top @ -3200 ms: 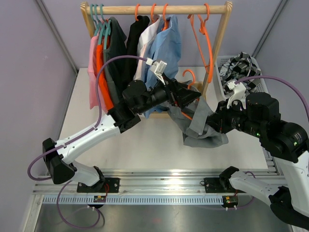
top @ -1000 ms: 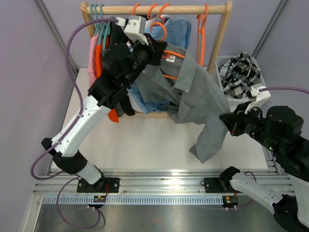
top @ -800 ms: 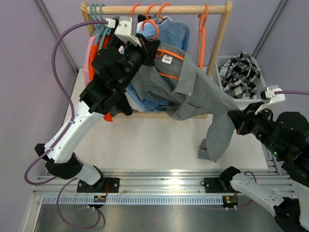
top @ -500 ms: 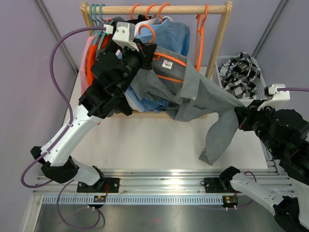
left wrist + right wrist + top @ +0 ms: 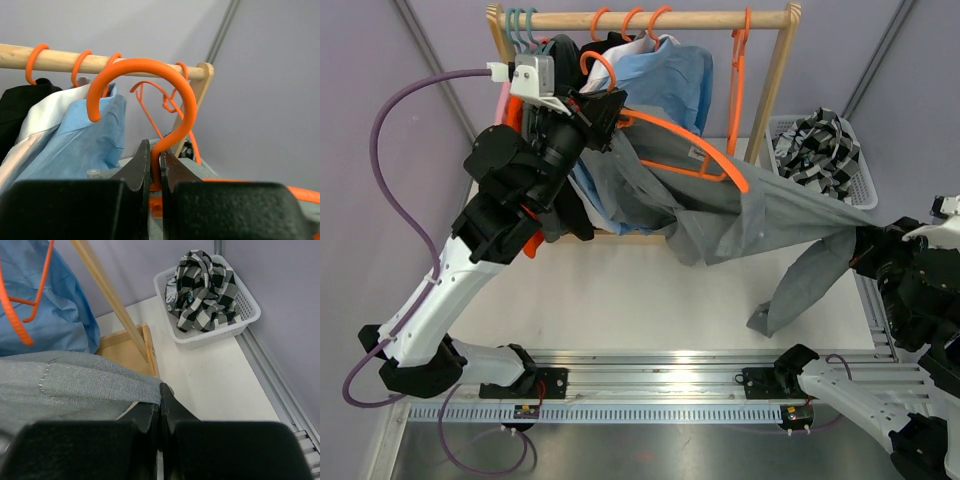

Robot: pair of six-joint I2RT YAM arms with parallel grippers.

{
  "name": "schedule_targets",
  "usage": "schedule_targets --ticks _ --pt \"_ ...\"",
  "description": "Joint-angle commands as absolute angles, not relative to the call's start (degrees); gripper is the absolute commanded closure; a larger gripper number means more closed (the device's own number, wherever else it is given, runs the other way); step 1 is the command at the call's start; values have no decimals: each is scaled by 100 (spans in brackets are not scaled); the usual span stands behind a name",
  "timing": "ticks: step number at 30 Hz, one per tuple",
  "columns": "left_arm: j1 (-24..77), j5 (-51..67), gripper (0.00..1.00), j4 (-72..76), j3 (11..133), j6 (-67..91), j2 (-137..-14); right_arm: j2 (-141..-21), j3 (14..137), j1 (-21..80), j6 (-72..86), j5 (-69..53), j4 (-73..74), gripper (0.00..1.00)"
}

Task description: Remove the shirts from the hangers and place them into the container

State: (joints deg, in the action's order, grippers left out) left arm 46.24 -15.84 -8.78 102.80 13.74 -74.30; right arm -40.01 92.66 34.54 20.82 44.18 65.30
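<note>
The grey shirt (image 5: 770, 215) is stretched across the table between my two grippers. My left gripper (image 5: 605, 105) is high by the rack, shut on the neck of an orange hanger (image 5: 738, 178). In the left wrist view the jaws (image 5: 155, 167) pinch the stem just below the hook (image 5: 150, 70). One arm of the hanger shows bare above the cloth. My right gripper (image 5: 868, 248) is at the far right, shut on the shirt's edge (image 5: 75, 382); its fingertips (image 5: 161, 390) are pressed together. The white container (image 5: 865, 185) holds the plaid shirt (image 5: 815, 145).
The wooden rack rail (image 5: 650, 20) carries a light blue shirt (image 5: 665, 85), further shirts, teal hangers (image 5: 520, 25) and a bare orange hanger (image 5: 740, 70). Its slanted post (image 5: 770, 90) and wooden base (image 5: 125, 350) stand between the shirts and the basket (image 5: 240, 322).
My right gripper has shut on the grey shirt and pulled it right, drawing it taut. My left arm has swung the hanger left. One hanger arm has come out of the cloth.
</note>
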Motion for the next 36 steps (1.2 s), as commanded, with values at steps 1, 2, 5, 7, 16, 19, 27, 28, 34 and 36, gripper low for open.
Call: schedule_targets --ticks 1,2,5,7,16,19,27,28,34,36 --pt "4395 -1594 100 -192 10319 1536 -7128 -4139 9299 3410 2083 5318 6934 100" --pt "4395 -1339 100 -237 10197 1973 -7128 -4227 9212 3410 2022 5013 6917 100" --pt "4447 -134 100 -133 9837 2904 -7128 -4368 8975 3410 1864 4433 6733 100" --pt "4639 558 100 400 9196 3355 -7067 -4447 8851 3410 1749 4185 6575 100" --pt "5554 1819 100 2309 7508 5325 -7137 -4816 8464 3410 1477 3349 6161 100" --pt "5695 2011 100 3089 7129 5782 -7145 -4843 8411 3410 1459 3296 6108 100" --pt "5634 2162 100 6892 5644 7986 -7496 -5018 8235 3410 1450 3129 6091 100" --pt "5608 2127 100 7221 5556 8633 -7775 -5045 8235 3410 1450 3138 6091 100" --pt "5607 2478 100 6062 5914 8393 -7991 -5141 8262 3410 1450 3225 6126 100" --pt "5686 2286 100 4239 6125 7519 -7385 -5133 8244 3410 1433 3191 6135 100"
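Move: The left hand holds the orange hanger by its hook; the gray shirt's middle lies about 15 cm to its right, 4 cm back and 15 cm lower. The blue shirt hangs some 12 cm ahead and 4 cm right of this hand; the empty orange hanger is about 13 cm ahead and 16 cm right. From the right hand, pinching the shirt's far end, its middle is about 22 cm left and 9 cm ahead, and the container some 36 cm ahead, 10 cm right. Right, down and back, some 15 cm each way, the left hand swings the hanger away from the rack and towards the right hand, turning about 70 degrees clockwise while keeping its grip below the hook. The right hand keeps its pinch on the gray cloth and sinks about 9 cm while easing left and forward, tipping its fingers down. ##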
